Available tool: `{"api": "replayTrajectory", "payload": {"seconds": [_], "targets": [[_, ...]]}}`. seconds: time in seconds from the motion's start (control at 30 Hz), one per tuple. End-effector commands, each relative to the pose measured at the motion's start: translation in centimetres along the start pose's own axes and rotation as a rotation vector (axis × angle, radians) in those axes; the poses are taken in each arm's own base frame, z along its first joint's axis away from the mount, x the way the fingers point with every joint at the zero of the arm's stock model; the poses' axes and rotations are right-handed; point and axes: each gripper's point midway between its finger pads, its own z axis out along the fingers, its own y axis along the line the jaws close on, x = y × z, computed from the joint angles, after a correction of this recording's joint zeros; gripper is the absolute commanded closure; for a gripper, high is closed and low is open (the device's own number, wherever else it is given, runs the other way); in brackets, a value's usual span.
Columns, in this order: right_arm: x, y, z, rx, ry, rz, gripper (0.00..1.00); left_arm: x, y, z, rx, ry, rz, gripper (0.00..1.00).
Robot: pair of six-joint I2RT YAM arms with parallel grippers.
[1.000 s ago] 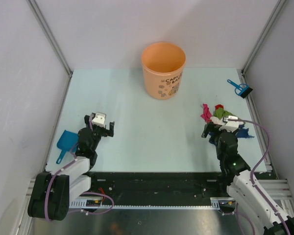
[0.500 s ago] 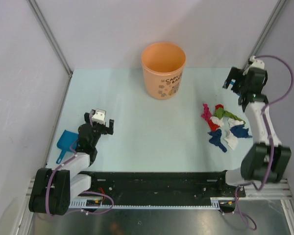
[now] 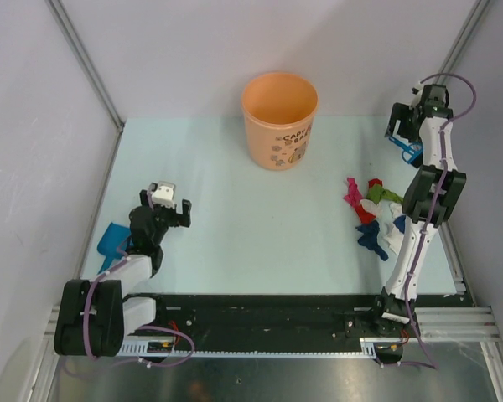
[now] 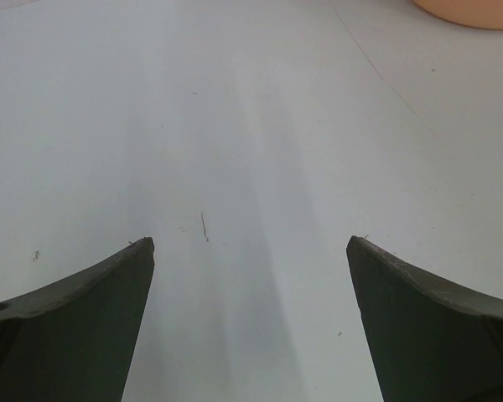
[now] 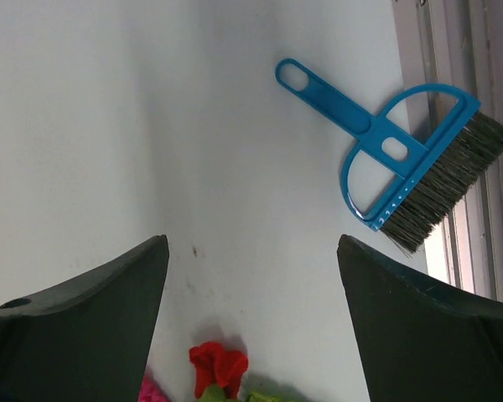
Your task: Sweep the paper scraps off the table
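Note:
The paper scraps [image 3: 379, 214], pink, red, green, white and blue, lie bunched on the right side of the table [image 3: 251, 226]. In the right wrist view a red scrap [image 5: 220, 366] shows at the bottom edge, below the jaws. My right gripper [image 3: 404, 126] is stretched to the back right corner, above a small blue brush [image 3: 412, 152]. It [image 5: 251, 243] is open and empty, with the brush [image 5: 402, 163] lying ahead to the right. My left gripper [image 3: 166, 206] hovers over the left side, and it [image 4: 250, 240] is open over bare tabletop.
An orange bucket [image 3: 278, 121] stands at the back centre; its base shows in the left wrist view. A blue dustpan [image 3: 109, 239] lies at the left edge beside the left arm. Grey walls enclose three sides. A black and metal rail [image 3: 268, 322] runs along the near edge.
The right arm swung from beside the scraps out to the back right corner, over the brush. The left gripper drifted slightly left.

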Motion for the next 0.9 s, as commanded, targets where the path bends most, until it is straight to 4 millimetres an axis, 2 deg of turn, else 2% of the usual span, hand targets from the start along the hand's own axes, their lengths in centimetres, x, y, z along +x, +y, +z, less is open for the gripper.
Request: {"api": "replayTrajectory", "payload": {"seconds": [0.0,0.1,0.13,0.17,0.27,0.3,0.5,0.63,0.8,0.87], "targets": [[-0.9,-1.0,-0.6,0.034,0.007,-0.040,0.15,-2.1,-0.2,0.9,0.032,-0.044,-0.034,0.00],[0.1,-1.5,0.7,0.046,0.029,-0.076,0.23,-2.1,-0.4,1.1,0.048,-0.037,-0.034,0.00],[0.5,-1.7,1.0,0.050,0.040,-0.084,0.32,-2.0,0.5,1.0,0.025,-0.031,-0.042,0.00],[1.0,-1.9,1.5,0.053,0.053,-0.104,0.34,-1.9,0.4,1.1,0.030,-0.025,-0.044,0.00],[2.3,-3.5,2.9,0.109,0.083,-0.108,0.32,-1.8,0.5,1.2,0.030,-0.018,-0.046,0.00],[3.2,-4.0,4.0,0.116,0.105,-0.116,0.32,-1.6,0.5,1.2,0.034,-0.011,-0.048,0.00],[4.8,-5.2,6.2,0.141,0.138,-0.164,0.31,-1.6,0.7,1.4,0.035,-0.002,-0.056,0.00],[5.7,-6.3,6.9,0.139,0.155,-0.151,0.41,-1.5,0.8,1.6,0.035,0.005,-0.059,0.00],[7.0,-5.1,7.3,0.037,0.189,-0.133,0.51,-1.5,0.8,1.8,0.039,0.012,-0.063,0.00],[6.6,-4.2,7.1,0.002,0.180,-0.144,0.53,-1.5,0.8,1.8,0.040,0.012,-0.061,0.00]]}}
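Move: The brush lies on the table with its middle some 9 cm ahead of my right hand, 9 cm to its right and 12 cm below; the handle slants back to the right from its ring end, into the bristles by the rail. On the same table level, the red scrap is about 7 cm back and 3 cm left, the green one roughly 12 cm straight back. From my left hand the brush is about 33 cm ahead and 88 cm right. I lower my open right hand about 11 cm towards the table just short of the brush, easing some 4 cm to the right as I go and tipping the fingers roughly 10 degrees more downwards. On the way I narrow them from nearly wide to about half open, with the handle still ahead of the tips and nothing gripped. ##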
